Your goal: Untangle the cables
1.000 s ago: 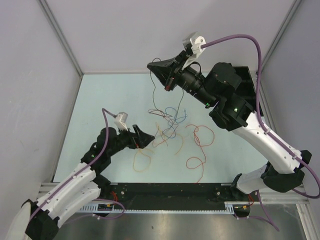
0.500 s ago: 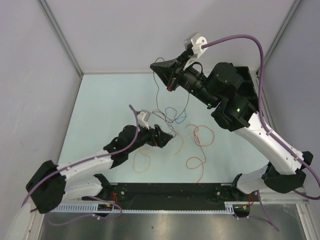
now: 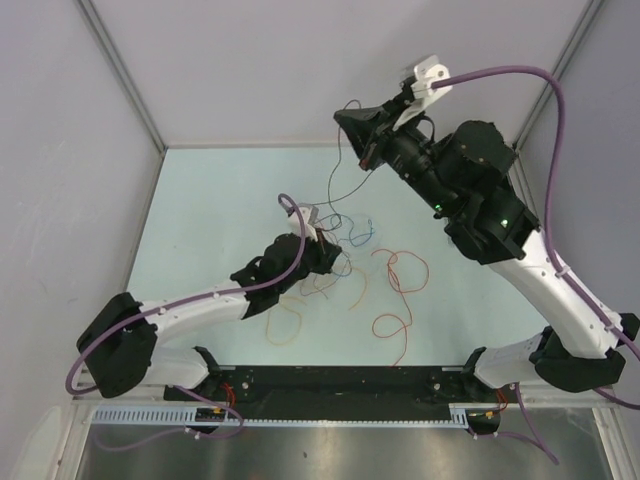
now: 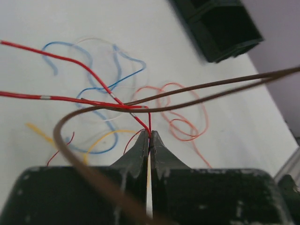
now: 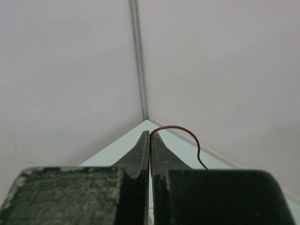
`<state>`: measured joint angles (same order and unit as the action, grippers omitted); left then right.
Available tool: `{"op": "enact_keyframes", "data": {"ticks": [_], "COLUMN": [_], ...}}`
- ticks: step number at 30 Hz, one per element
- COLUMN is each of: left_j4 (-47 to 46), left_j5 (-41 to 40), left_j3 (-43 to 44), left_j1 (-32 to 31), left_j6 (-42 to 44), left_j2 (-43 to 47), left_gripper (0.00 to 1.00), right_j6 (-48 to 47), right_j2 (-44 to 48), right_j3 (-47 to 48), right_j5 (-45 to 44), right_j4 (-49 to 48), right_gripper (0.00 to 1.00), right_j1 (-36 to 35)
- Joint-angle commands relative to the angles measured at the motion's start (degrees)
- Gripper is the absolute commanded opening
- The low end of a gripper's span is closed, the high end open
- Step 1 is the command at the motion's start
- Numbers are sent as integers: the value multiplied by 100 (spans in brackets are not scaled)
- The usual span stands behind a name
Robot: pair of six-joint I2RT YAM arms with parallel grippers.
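The cables lie tangled mid-table: a blue cable (image 3: 361, 236), an orange cable (image 3: 285, 322) and a red-orange cable (image 3: 402, 272). My left gripper (image 3: 338, 264) reaches low into the tangle and is shut on a thin red cable (image 4: 89, 70) right at its fingertips (image 4: 150, 136). Blue (image 4: 117, 79), yellow (image 4: 99, 138) and salmon (image 4: 187, 112) cables lie beneath it. My right gripper (image 3: 342, 118) is raised near the back wall, shut on a dark cable (image 3: 347, 178) that hangs down to the tangle. That dark cable (image 5: 187, 131) curls out of the right jaws (image 5: 150, 135) and crosses the left wrist view (image 4: 211, 89).
White walls close in the table on the left, back and right, with a corner post (image 5: 139, 61) straight ahead of the right gripper. A dark box (image 4: 220, 23) sits at the far right of the table. The arm bases stand along the near edge (image 3: 340, 385).
My left arm has stretched right into the tangle and its jaws have gone from open to shut on the red cable. My right gripper has moved right and up with the dark cable.
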<state>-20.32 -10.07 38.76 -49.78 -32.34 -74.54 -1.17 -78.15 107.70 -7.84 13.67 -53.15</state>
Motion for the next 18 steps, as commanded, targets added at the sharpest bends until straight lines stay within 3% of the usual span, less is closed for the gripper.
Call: {"op": "enact_keyframes", "data": {"ticks": [1, 8, 14, 15, 16, 17, 18], "left_j4": [1090, 1697, 2144, 2163, 2320, 2426, 2558], "left_j5": [-585, 425, 619, 681, 847, 909, 945], "left_j3": [-8, -747, -379, -300, -99, 33, 174], "left_j1": [626, 2725, 3009, 3009, 3009, 3009, 3009], "left_j6": [-34, -528, -458, -423, -388, -353, -291], "left_j2": [212, 247, 90, 46, 19, -33, -43], "left_gripper": [0, 0, 0, 5, 43, 66, 82], "right_j6": [-384, -753, -815, -832, -867, -902, -937], "right_j2": [537, 1170, 1390, 1381, 1364, 1346, 1337], "right_j3": [637, 761, 673, 656, 630, 603, 542], "right_j5": [-666, -1246, -1528, -1554, -1650, -1703, -1782], "right_j4": [13, -31, -84, -67, -40, -31, -31], "right_gripper": [0, 0, 0, 0, 0, 0, 0], "right_j1": [278, 428, 454, 454, 454, 454, 454]}}
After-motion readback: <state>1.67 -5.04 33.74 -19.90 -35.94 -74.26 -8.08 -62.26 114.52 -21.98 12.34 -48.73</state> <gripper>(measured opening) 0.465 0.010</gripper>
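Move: The red cable pinched in the left fingers crosses the brown cable held by the right hand some 3 cm ahead of the left hand; this crossing is about 38 cm below and 4 cm ahead of the right hand. Clear table for the red cable lies roughly 18 cm left, 4 cm ahead and 17 cm below the left hand. From that hand, the yellow cable's middle is 9 cm left and 5 back, the blue cable 10 ahead and 3 right, both 17 below. The red cable, still pinched, is pulled off leftward and down by the left hand, about 19 cm left and 11 down with a little forward, while the wrist turns some 30 degrees counter-clockwise and tips down; at the end its fingers open about halfway. Meanwhile the brown cable stays gripped as the right hand draws it away from the tangle to the right, up and somewhat back, tilting upward. ##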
